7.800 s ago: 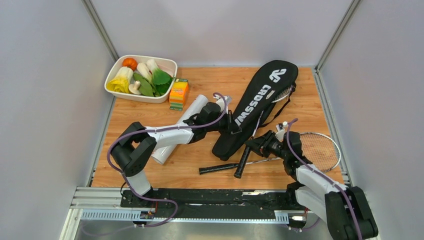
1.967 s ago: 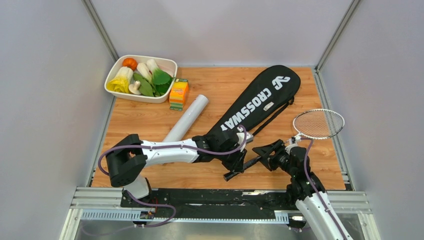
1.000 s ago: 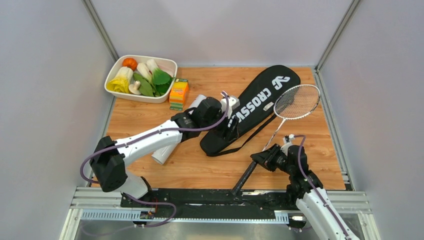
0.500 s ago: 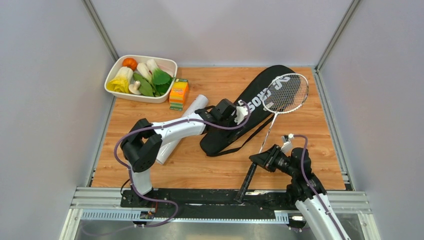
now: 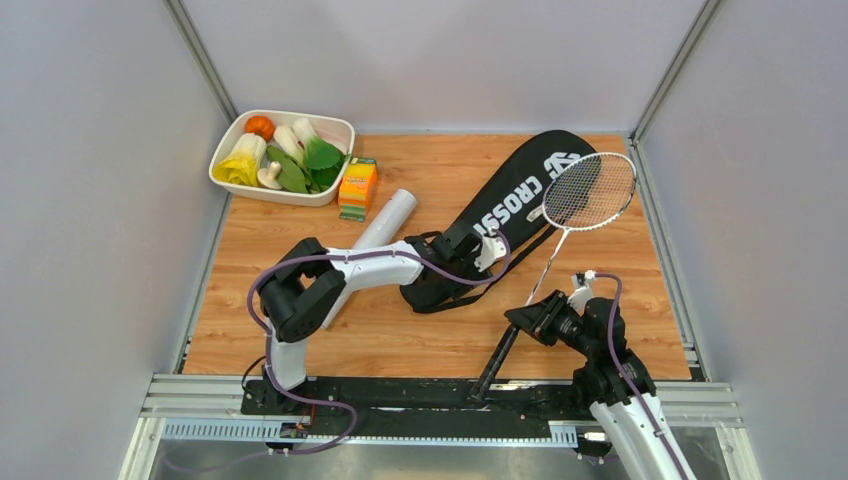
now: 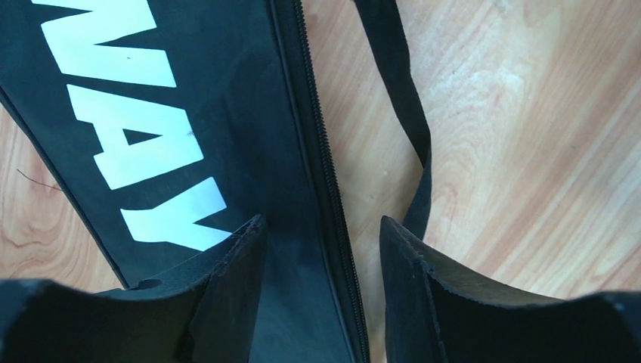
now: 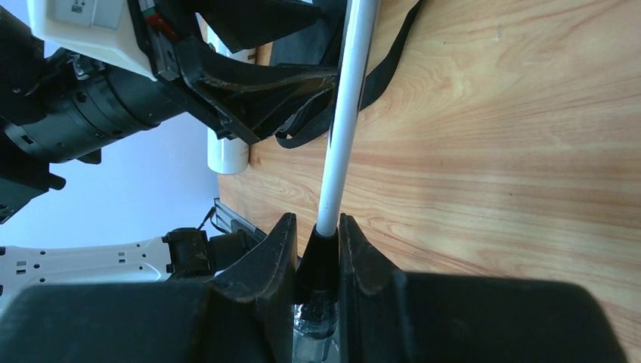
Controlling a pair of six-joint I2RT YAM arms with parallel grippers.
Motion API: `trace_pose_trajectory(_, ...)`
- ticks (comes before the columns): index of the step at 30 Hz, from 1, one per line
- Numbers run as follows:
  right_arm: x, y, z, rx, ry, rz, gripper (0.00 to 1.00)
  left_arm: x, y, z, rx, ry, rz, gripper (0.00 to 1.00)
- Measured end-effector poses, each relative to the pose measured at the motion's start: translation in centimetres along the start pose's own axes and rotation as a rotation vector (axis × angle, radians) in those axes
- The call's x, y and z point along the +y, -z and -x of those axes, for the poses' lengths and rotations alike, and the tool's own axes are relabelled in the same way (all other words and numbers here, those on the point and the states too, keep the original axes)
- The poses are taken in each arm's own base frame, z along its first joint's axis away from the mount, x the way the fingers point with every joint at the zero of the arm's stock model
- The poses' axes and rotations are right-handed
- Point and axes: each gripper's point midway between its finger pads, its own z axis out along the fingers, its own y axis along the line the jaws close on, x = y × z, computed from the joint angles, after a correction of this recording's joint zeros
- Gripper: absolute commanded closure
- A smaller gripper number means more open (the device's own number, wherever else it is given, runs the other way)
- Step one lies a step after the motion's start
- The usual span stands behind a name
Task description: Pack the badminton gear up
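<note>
The black CROSSWAY bag [image 5: 520, 195] lies slanted across the wooden table. My left gripper [image 5: 470, 265] hangs over the bag's narrow near end. In the left wrist view it [image 6: 321, 224] is open, its fingers [image 6: 234, 287] astride the zipper edge of the bag [image 6: 174, 113], with the strap [image 6: 408, 128] to the right. My right gripper [image 5: 537, 318] is shut on a racket where the white shaft [image 7: 344, 128] meets the black handle cone [image 7: 320, 261]. The strung head [image 5: 588, 190] is raised over the bag's wide end, and the handle [image 5: 492, 370] points toward the near rail. A long white tube [image 5: 380, 225] lies left of the bag.
A white dish [image 5: 225, 150] of toy vegetables sits at the back left, with a small orange-and-green box [image 5: 358, 187] beside it. Grey walls close in both sides. The metal rail [image 5: 400, 395] runs along the near edge.
My left gripper has slid along the bag down to its narrow near end. The racket head has swung left over the bag, then a little back to the right, still in my right gripper.
</note>
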Motion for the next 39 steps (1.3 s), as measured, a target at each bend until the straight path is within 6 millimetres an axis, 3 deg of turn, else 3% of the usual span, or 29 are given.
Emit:
trace_pose_trajectory(3, 0.1, 0.0, 0.1, -0.004, 0.002, 0.003, 1.00, 0.3, -0.5, -0.2, 0.005, -0.006, 0.018, 0.53)
trace_pose_trajectory(5, 0.1, 0.0, 0.1, -0.007, 0.003, 0.004, 1.00, 0.4, -0.9, -0.5, 0.012, -0.010, 0.025, 0.72)
trace_pose_trajectory(6, 0.1, 0.1, 0.1, -0.009, 0.003, 0.005, 1.00, 0.5, -1.1, -0.6, 0.018, -0.013, 0.029, 0.88)
trace_pose_trajectory(8, 0.1, 0.1, 0.2, -0.012, 0.002, 0.005, 1.00, 0.6, -1.3, -0.9, 0.027, -0.010, 0.035, 0.98)
trace_pose_trajectory(15, -0.1, 0.2, 0.0, -0.007, -0.024, -0.014, 1.00, 1.4, -0.8, -0.1, 0.027, 0.026, 0.086, 1.00)
trace_pose_trajectory(22, -1.1, 0.8, -0.8, 0.026, -0.066, -0.081, 1.00, 3.3, 0.1, 3.0, -0.051, 0.211, 0.094, 1.00)
trace_pose_trajectory(29, -1.0, 1.1, -1.3, 0.046, -0.101, -0.085, 1.00, 4.9, 1.5, 4.3, -0.110, 0.374, 0.090, 1.00)
trace_pose_trajectory(39, 0.4, 1.1, -1.3, 0.062, -0.134, -0.032, 1.00, 3.8, 3.4, 7.3, -0.205, 0.455, 0.025, 1.00)
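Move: The left hand's open fingers straddle the bag's zip edge near its mouth, with the edge about 1 cm ahead and 2 cm below. The bag's middle lies roughly 17 cm ahead and 8 cm right; the white tube is 7 cm ahead and 25 cm left. The held racket's middle is level fore and aft, some 16 cm right and 9 cm higher. From the right hand, the zip edge is about 12 cm ahead, 11 cm left and 7 cm below. Sinking a little over 1 cm, the left hand shuts its fingers on the bag's zip edge near the mouth, then lifts about 9 cm while drawing the edge forward some 4 cm and slightly right, turning counter-clockwise. The right hand keeps its grip on the racket just above the handle and eases back about 2 cm, tipping the racket head down some 10 degrees. ##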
